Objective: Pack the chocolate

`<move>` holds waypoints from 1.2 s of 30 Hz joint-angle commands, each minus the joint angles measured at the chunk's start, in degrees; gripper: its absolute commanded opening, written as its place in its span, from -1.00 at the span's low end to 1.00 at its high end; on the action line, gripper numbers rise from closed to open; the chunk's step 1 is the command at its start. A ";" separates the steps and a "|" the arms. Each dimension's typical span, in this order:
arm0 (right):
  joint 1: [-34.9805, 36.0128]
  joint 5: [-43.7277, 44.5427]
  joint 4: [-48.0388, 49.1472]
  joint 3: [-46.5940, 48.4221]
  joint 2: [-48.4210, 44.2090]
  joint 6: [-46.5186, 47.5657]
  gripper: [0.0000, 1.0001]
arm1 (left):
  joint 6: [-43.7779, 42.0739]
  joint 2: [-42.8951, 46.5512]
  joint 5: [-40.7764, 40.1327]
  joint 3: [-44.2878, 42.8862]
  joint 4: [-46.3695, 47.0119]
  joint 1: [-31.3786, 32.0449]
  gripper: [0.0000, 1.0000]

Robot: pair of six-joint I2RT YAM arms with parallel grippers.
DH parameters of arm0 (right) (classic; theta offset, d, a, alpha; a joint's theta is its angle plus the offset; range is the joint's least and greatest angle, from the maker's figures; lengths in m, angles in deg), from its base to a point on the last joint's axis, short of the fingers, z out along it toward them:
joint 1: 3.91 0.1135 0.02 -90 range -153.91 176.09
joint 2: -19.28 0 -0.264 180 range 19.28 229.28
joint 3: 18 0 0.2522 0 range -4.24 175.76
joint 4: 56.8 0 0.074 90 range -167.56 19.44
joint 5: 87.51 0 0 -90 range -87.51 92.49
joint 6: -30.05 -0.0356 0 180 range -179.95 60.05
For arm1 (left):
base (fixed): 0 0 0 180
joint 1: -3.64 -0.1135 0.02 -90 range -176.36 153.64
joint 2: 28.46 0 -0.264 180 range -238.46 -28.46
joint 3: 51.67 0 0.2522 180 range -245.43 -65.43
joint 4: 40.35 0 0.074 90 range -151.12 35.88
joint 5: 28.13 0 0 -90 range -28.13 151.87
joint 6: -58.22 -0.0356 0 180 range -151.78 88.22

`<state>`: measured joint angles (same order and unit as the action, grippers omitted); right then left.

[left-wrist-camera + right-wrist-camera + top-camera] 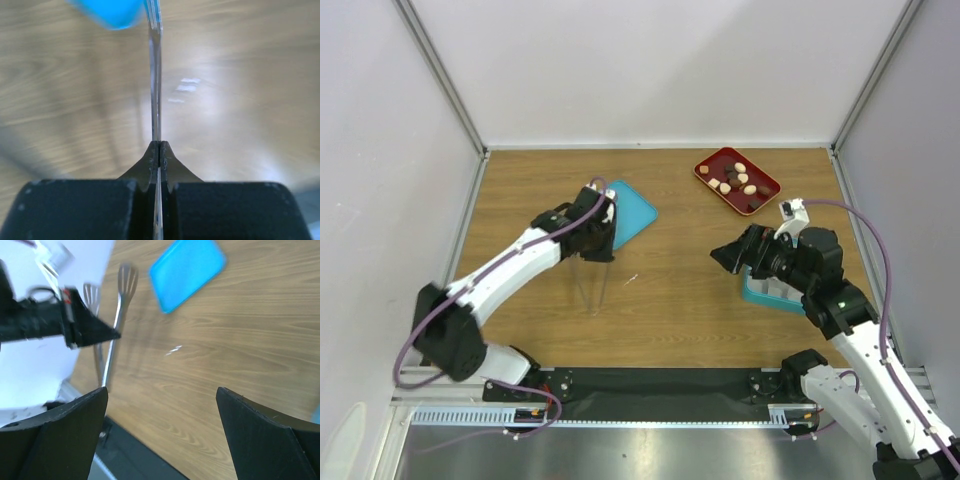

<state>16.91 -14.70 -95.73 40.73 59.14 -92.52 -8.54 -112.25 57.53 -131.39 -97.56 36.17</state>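
Several small brown, tan and cream pieces of chocolate (pixel 738 180) lie in a dark red tray (pixel 764 190) at the back right. My left gripper (pixel 596 238) (pixel 159 145) is shut on a pair of metal tongs (pixel 592 286) (pixel 155 75), seen edge-on between its jaws in the left wrist view. In the right wrist view the tongs (pixel 118 315) show two slotted ends. My right gripper (pixel 728 256) (pixel 162 432) stands open above bare wood, with nothing between its fingers.
A flat teal lid (pixel 632 212) (pixel 188 271) (pixel 114 10) lies just right of the left gripper. A teal box (pixel 767 292) sits mostly hidden under the right wrist. Grey walls close in the table on three sides.
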 commanded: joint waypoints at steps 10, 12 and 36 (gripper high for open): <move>2.64 -18.32 40.01 -14.73 1.36 -12.16 0.99 | 29.82 17.52 38.43 13.38 58.96 0.43 -0.99; 5.28 -17.44 43.00 -15.52 1.28 -12.16 0.99 | 35.54 15.94 41.68 16.02 72.05 0.78 -0.99; 8.71 22.02 -2.34 -0.94 -3.03 -2.84 0.94 | 20.79 -18.34 4.52 -10.34 24.02 13.70 -1.00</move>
<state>25.50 1.89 -92.82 36.91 56.43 -97.16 12.64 -131.31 66.03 -137.99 -71.81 49.46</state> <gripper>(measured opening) 0.970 0.010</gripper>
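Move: The left hand, closed on one leg of the tongs, has the open right gripper some 33 cm to its right, about 5 cm nearer the bases and 13 cm higher; the white scrap lies about 8 cm right, 2 cm ahead and 12 cm below. The right hand has the tongs about 33 cm left, 5 cm ahead and 13 cm below. From the right hand, the teal box is 15 cm right, 6 cm ahead and 23 cm below; the red tray is 7 cm right, 40 cm ahead and 24 cm below. Rightward in a high arc, the left hand keeps its grip on the tongs, rising nearly 20 cm and rolling its right side up some 65 degrees, then sinking past its starting height and rolling most of the way back, about 18 cm closer to the right gripper. The right hand stays wide open, swinging about 8 cm left and back again. ##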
